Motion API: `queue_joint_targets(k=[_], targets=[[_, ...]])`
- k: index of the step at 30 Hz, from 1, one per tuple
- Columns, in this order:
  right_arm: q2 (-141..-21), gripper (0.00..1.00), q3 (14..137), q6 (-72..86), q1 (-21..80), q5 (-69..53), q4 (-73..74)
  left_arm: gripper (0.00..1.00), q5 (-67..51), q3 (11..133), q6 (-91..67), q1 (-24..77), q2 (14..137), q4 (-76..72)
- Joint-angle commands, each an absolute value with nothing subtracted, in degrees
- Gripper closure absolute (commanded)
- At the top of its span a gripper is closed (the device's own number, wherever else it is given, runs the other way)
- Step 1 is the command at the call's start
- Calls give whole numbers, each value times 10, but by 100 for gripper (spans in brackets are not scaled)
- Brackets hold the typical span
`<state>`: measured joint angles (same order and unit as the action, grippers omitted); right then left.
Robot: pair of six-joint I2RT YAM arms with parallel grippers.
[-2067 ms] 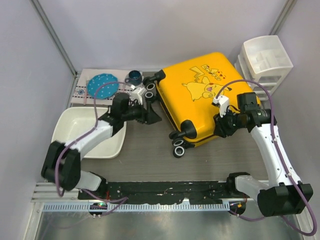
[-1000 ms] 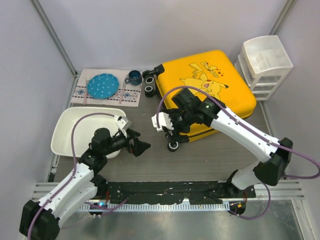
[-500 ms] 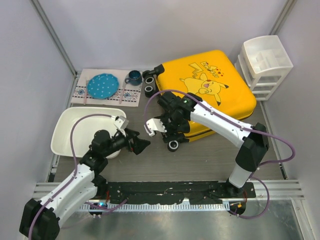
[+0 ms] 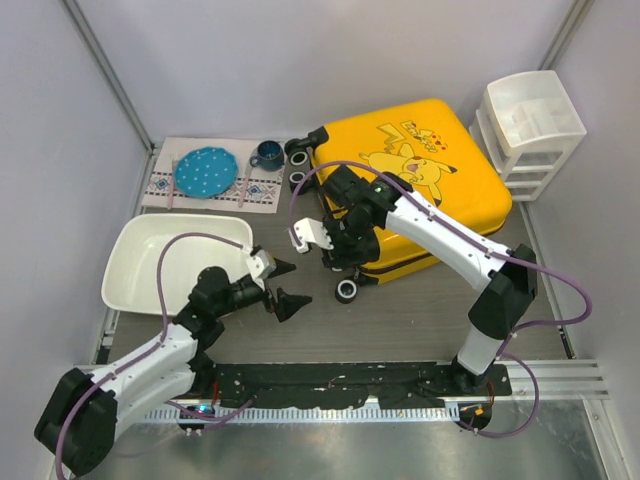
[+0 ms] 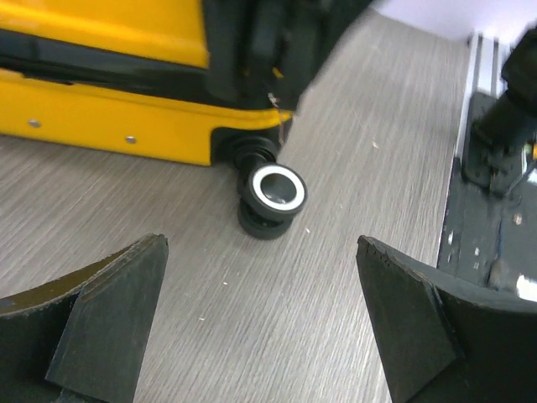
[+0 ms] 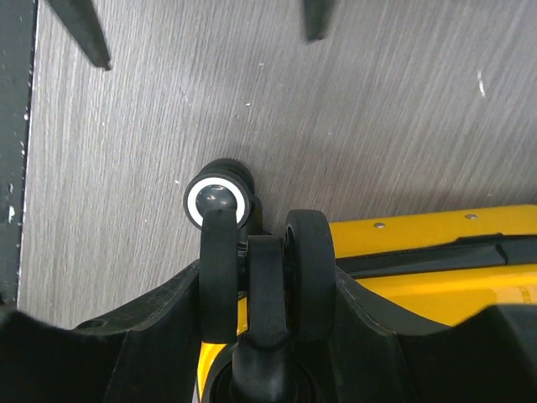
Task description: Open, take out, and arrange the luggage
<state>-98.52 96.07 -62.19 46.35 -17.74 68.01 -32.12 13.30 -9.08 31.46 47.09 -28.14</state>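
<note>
The luggage (image 4: 450, 130) is a yellow hard-shell suitcase lying flat and zipped at the back right, cartoon print up. My right gripper (image 4: 340, 252) reaches over its near-left corner. In the right wrist view my right gripper (image 6: 267, 273) is shut on the upper twin black wheel (image 6: 256, 277), a finger pressed against each side. The lower wheel (image 6: 218, 197) with a white ring rests on the table. My left gripper (image 4: 290, 286) hovers open just left of that corner. In the left wrist view my left gripper (image 5: 260, 243) has nothing between its fingers, and the white-ringed wheel (image 5: 270, 191) lies just ahead.
A white tray (image 4: 170, 255) sits at the left, close behind my left arm. A placemat with a blue plate (image 4: 205, 170) and a blue cup (image 4: 268, 153) lies at the back left. A white drawer unit (image 4: 525, 125) stands at the back right. A black rail (image 4: 340, 380) runs along the near edge.
My right gripper has come in over the near-left corner wheel and its jaws are now shut on it, wider than before. My left gripper has moved towards the near edge and opened wider.
</note>
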Motion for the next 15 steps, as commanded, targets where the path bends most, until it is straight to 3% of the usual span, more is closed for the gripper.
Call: queue_joint_targets(k=[1,11,13,15], targets=[[-958,99,1027,-590,439,-214,657,0,-344,96,-2,344,522,-447],[-931,99,1022,-573,434,-214,653,32,-266,179,-27,420,790,-685],[-927,99,1016,-573,430,-210,650,41,-244,190,-23,438,829,-720],[-926,99,1013,-573,426,-209,650,58,-207,192,-13,465,854,-758]])
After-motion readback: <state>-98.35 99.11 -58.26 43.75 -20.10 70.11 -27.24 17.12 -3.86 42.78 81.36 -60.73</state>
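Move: The left hand, empty and open, is after the suitcase's near lower wheel, some 10 cm to its right, about 1 cm ahead and roughly 5 cm below. The upper wheel, in the right hand's grip, stands about 4 cm farther out than that lower wheel and 7 cm above it. The suitcase's middle is about 25 cm right of the left hand and 18 cm ahead, near its height. From the right hand the lower wheel lies about 4 cm back, 1 cm right and 7 cm below. Rightward and down, the left hand swings about 7 cm towards the suitcase's near lower wheel, dipping nearly 5 cm and rising again by about 1 cm at the end, while its wide-open fingers close to about half, one to each side of the wheel. The right hand keeps its pinch on the upper wheel and raises it slightly, then holds. ##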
